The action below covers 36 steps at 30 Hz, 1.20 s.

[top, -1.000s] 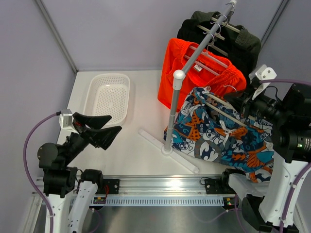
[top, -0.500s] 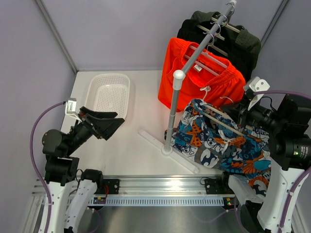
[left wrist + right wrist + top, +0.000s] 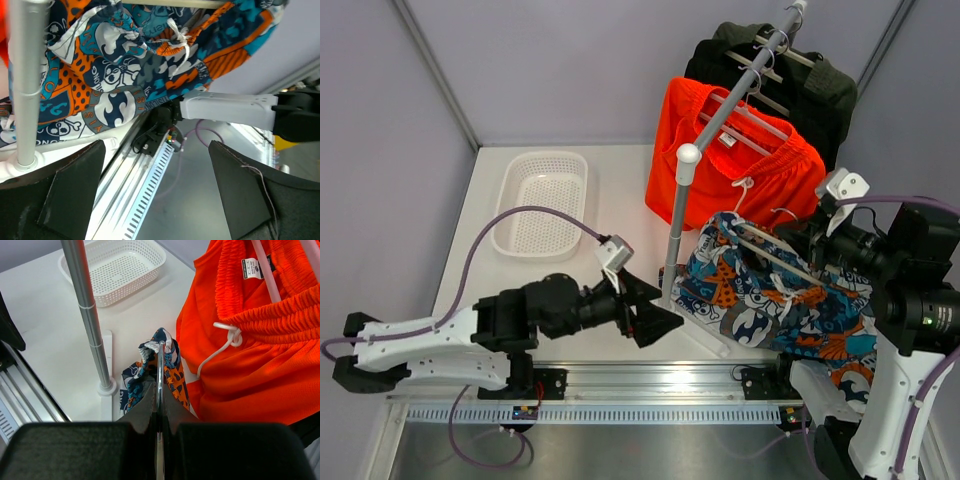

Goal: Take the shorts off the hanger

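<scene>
The patterned shorts (image 3: pixel 770 300) hang from a white hanger (image 3: pixel 772 243) with a wire hook (image 3: pixel 160 365), off the rail and right of the rack pole (image 3: pixel 678 230). My right gripper (image 3: pixel 800 235) is shut on that hook (image 3: pixel 160 390), and the patterned fabric (image 3: pixel 135 372) bunches just beyond its fingertips. The plain orange shorts (image 3: pixel 730 170) with a white drawstring (image 3: pixel 225 340) hang on the rail behind. My left gripper (image 3: pixel 655 312) stands open and empty by the pole's foot, low and facing the patterned shorts (image 3: pixel 125 65), a little short of their lower edge (image 3: pixel 156 150).
A white perforated basket (image 3: pixel 540 200) lies at the back left of the table. Dark garments (image 3: pixel 770 70) hang at the far end of the rail. The rack's white foot bar (image 3: pixel 705 340) lies across the table near the metal mounting rail (image 3: pixel 650 385).
My left arm has swung from the table's left side across to the pole's foot, gripper still open. My right gripper has shifted slightly down and to the front with the hanger and patterned shorts.
</scene>
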{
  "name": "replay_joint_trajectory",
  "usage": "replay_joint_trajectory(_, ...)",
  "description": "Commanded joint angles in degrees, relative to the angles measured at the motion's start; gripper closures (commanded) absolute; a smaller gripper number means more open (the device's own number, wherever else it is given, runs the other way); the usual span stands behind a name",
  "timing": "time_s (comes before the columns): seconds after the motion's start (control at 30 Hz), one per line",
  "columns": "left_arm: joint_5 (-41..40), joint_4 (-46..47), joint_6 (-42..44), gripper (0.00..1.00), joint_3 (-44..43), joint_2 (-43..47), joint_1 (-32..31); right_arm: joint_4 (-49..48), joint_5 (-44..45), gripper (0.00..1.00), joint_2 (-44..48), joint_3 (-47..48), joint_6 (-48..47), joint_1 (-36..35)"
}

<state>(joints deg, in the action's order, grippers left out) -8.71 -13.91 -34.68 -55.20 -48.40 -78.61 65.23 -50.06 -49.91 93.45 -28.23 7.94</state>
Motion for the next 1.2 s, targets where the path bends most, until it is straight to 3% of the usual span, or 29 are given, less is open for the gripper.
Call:
replay_joint_trajectory(0.0, -23.8, 1.3, 2.3, 0.13, -6.8, -6.4, -7.0, 3.1, 0.5, 1.0, 1.7, 1.4, -4.3, 0.2)
replay_joint_trajectory(0.23, -33.4, 5.1, -2.2, 0.15, -15.4, -20.4, -9.0, 9.6, -3.0, 1.0, 4.2, 2.4, -9.1, 0.2)
replay_joint_trajectory(0.5, -38.0, 5.1, -4.8, 0.17, -25.4, -31.7, -9.2, 9.6, -4.5, 1.0, 6.1, 2.7, -6.3, 0.2)
replay_joint_trajectory(0.93, -46.7, 0.4, -4.2, 0.25, -32.0, -39.7, -9.2, 10.3, -5.4, 1.0, 8.0, 4.7, -4.0, 0.2)
replay_joint_trajectory(1.07, -49.5, -1.0, -3.1, 0.32, -32.6, -40.8, -9.1, 11.8, -5.4, 1.0, 8.1, 7.0, -4.2, 0.2)
replay_joint_trajectory(1.17, -50.7, -0.9, -2.2, 0.49, -32.5, -40.6, -8.8, 13.1, -5.7, 1.0, 8.1, 8.0, -4.6, 0.2)
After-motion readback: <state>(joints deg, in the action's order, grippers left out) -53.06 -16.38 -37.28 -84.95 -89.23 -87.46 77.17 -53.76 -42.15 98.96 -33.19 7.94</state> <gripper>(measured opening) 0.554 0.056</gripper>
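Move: The left end of the patterned shorts' waistband, on the hanger that the right hand already holds, lies about 13 cm ahead of the left hand and 11 cm to its right, near its height; from the right hand it is some 12 cm left, level in depth and 8 cm below. From the left hand, the rack post stands roughly 10 cm ahead and 1 cm right, and the orange shorts hang about 24 cm ahead, 12 cm right and a little higher. The left fingers come around the left end of the patterned shorts' waistband and begin to close on it, still about half open. To get there the left hand swings some 12 cm right and 8 cm forward, turning about 35 degrees counter-clockwise, while the right hand keeps its grip on the hanger and draws it back about 8 cm towards the base. ##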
